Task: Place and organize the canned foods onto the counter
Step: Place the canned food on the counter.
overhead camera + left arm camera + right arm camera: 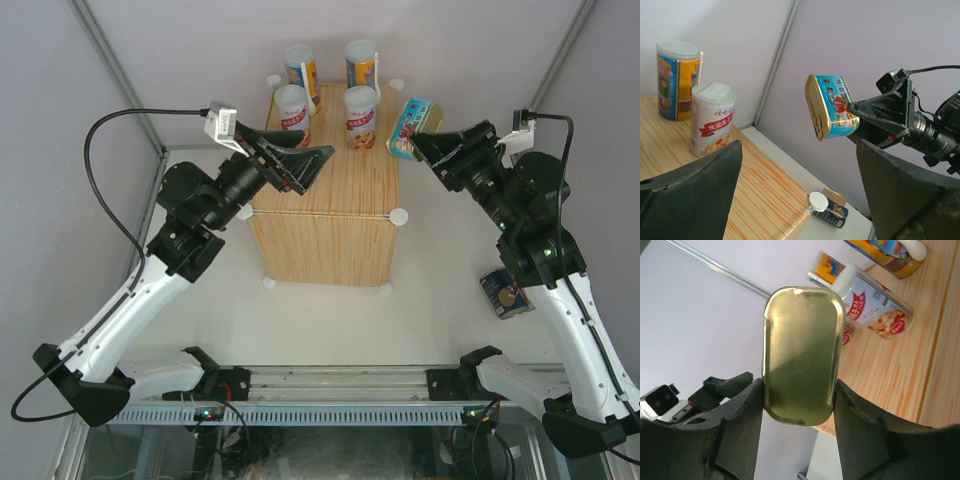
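The counter [325, 225] is a wood-grain box in the middle of the table. Two tall blue-orange cylinders [302, 68] [361, 62] stand at its back. Two short white-red cans [293, 107] [361, 116] stand in front of them. My right gripper [422, 142] is shut on a gold-blue tin [412, 127] and holds it in the air just off the counter's back right corner. The tin's gold face stands in the middle of the right wrist view [800, 350]. My left gripper [316, 160] is open and empty over the counter's left part.
A dark can [503, 293] lies on the table by my right arm with its gold end showing. It also shows in the left wrist view [834, 212], past the counter's white corner knob [818, 201]. Grey walls stand close behind and beside the counter.
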`<state>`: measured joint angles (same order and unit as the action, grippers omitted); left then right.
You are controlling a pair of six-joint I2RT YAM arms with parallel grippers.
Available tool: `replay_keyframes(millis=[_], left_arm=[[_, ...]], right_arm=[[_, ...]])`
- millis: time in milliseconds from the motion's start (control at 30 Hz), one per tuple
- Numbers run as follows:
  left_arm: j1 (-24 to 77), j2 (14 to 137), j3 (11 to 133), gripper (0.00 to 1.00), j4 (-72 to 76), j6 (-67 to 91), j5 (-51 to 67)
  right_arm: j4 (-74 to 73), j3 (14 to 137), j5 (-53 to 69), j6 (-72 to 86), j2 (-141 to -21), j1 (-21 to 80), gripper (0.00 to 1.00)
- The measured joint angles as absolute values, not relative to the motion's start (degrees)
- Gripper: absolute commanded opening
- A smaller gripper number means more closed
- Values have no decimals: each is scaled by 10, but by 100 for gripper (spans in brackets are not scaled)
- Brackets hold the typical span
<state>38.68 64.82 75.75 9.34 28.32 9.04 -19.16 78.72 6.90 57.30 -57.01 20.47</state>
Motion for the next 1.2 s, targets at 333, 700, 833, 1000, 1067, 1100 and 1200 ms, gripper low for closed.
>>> replay_keyframes(millis=[333, 700, 833, 1000, 1067, 1100, 1200], left_arm=[[406, 655, 756, 99, 105, 244, 93], [411, 655, 731, 99, 129, 213, 93], [413, 655, 728, 99, 133, 211, 92], [418, 655, 723, 99, 157, 204, 92], [420, 655, 720, 99, 160, 202, 92], [421, 655, 719, 99, 160, 201, 92], [424, 655, 719, 99, 164, 197, 92]], right_arm=[[-161, 808, 46, 609, -593, 257, 0], [-143, 842, 11, 640, -624, 314, 0], [-139, 842, -6, 644, -638, 337, 0], [-139, 844, -28, 644, -647, 363, 0], [-139, 849, -36, 644, -650, 369, 0], [-137, 851, -39, 645, -651, 371, 0], [-133, 853, -50, 649, -651, 378, 0]])
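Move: Across from the right hand, which already grips the blue can, the open left gripper waits about 16 cm to its left, roughly 3 cm back and 4 cm higher. The right red-label can stands some 16 cm ahead, 7 cm left and 11 cm below the right hand; the left red-label can is about 13 cm left of that one. From the left hand, the blue can is around 6 cm ahead, 16 cm right and 4 cm below. Carrying the blue can in a kept grip, the right arm swings about 8 cm left over the counter towards the open left gripper, rising nearly 4 cm with a small dip on the way and turning some 10 degrees, mainly a roll lifting the hand's left side. The left hand eases about 2 cm right to meet it, sinking slightly, fingers still wide open. ##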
